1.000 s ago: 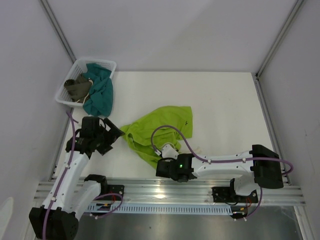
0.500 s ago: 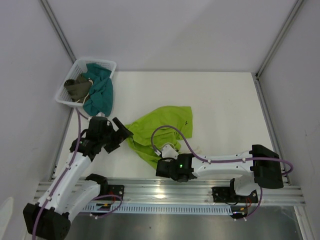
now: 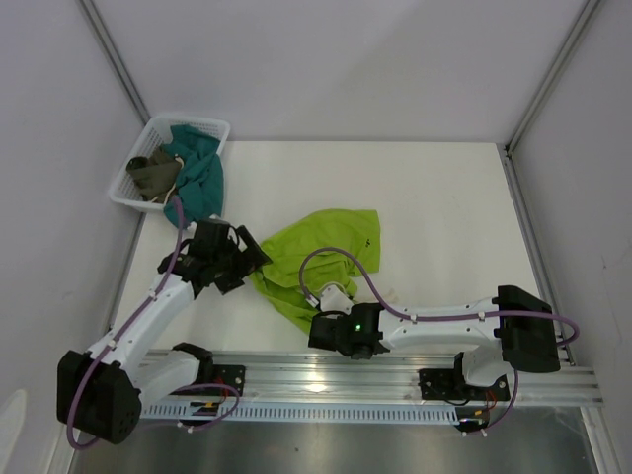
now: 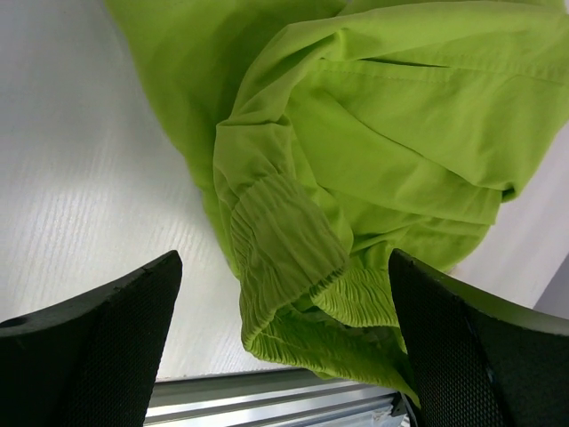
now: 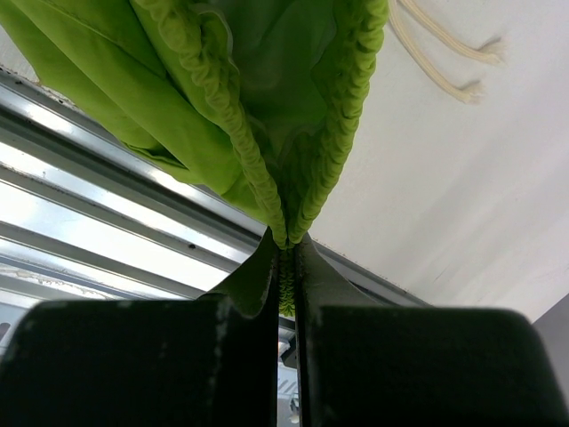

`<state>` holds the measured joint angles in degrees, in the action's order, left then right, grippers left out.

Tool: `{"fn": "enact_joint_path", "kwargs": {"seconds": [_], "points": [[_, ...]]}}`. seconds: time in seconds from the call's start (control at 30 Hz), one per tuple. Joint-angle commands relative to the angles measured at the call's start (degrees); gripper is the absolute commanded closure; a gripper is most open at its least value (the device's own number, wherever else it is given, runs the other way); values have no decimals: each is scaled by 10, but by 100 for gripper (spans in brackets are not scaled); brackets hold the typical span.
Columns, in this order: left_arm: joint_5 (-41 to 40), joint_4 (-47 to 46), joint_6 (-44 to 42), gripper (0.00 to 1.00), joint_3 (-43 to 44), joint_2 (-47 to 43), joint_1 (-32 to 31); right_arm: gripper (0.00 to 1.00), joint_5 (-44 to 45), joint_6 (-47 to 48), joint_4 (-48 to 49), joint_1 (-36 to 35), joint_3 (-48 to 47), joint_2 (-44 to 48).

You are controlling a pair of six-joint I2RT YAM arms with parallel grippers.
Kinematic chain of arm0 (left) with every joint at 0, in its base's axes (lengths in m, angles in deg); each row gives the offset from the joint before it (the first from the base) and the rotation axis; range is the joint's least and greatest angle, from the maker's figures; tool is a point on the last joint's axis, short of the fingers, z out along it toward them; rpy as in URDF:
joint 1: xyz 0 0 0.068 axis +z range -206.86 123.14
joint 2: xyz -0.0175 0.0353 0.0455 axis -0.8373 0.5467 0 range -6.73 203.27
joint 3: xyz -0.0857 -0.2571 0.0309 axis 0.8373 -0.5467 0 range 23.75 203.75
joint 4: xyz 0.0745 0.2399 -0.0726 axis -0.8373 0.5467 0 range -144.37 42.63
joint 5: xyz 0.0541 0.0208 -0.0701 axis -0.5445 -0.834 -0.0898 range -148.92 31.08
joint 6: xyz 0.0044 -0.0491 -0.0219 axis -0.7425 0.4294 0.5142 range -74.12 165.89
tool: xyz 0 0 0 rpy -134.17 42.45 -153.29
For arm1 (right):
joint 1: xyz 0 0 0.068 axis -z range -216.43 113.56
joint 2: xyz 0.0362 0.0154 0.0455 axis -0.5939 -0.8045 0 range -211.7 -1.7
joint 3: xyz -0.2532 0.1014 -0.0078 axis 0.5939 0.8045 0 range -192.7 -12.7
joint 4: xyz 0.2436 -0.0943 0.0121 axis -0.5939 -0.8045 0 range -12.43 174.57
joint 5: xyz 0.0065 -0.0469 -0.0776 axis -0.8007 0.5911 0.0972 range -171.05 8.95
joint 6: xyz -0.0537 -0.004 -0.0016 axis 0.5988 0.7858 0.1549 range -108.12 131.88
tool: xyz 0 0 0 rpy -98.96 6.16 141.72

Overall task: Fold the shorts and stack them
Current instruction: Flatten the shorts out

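Note:
The lime-green shorts [image 3: 316, 252] lie crumpled on the white table, toward its near edge. My right gripper [image 5: 286, 258] is shut on the gathered elastic waistband [image 5: 293, 191] of the shorts, with a strip of green pinched between its jaws. From above, the right gripper [image 3: 328, 298] sits at the near end of the shorts. My left gripper [image 3: 253, 259] is open at the left edge of the shorts, its wide black fingers [image 4: 98, 347] on either side of a waistband fold [image 4: 284, 267]. The white drawstring [image 5: 436, 58] trails on the table.
A white basket [image 3: 133, 193] at the back left holds a teal garment [image 3: 197, 178] draped over its rim and an olive-brown garment [image 3: 153, 173]. A metal rail [image 3: 395, 370] runs along the table's near edge. Grey walls enclose the table on three sides.
My left arm has moved right and away from me, bringing its open gripper up to the left edge of the shorts. The right arm and the shorts have not moved.

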<state>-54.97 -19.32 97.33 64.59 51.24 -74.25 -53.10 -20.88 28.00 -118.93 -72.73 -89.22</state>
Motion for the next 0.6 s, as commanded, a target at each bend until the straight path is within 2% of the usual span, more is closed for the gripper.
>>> {"fn": "enact_joint_path", "kwargs": {"seconds": [0.0, 0.1, 0.2, 0.27, 0.33, 0.4, 0.57], "points": [[-25, -3, -19, 1, 42, 29, -8, 100, 4, -4, 10, 3, -1, 14], [-37, 7, -21, 1, 49, 48, -14, 100, 4, -4, 11, 3, 0, 14], [-37, -2, -22, 11, 48, 52, -16, 100, 4, -5, 12, 4, 0, 15], [-34, -4, -22, 29, 53, 59, -16, 100, 5, -5, 11, 5, 0, 16], [-32, -3, -21, 42, 59, 69, -18, 100, 5, -5, 12, 6, 2, 17], [-32, 1, -20, 42, 65, 74, -20, 100, 4, -4, 14, 8, 4, 17], [-33, 1, -15, 63, 64, 73, -31, 100, 4, -3, 15, 12, 5, 19]]}}
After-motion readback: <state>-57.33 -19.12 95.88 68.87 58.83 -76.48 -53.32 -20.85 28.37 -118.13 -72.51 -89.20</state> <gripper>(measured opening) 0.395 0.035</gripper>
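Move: The near-left end of the waistband lies just under the left hand's open fingers, about 2 cm ahead, 1 cm right and 2 cm down. The leg panel spreads some 4 cm ahead and 13 cm right of that hand, 3 cm lower; the right gripper is about 14 cm back and 18 cm right. From the right hand, already holding the other part of the waistband, that end lies some 16 cm ahead and 17 cm left, about level in height. Left hand eases about 1.5 cm forward, fingers closing over halfway around the waistband end; right keeps its pinch. ##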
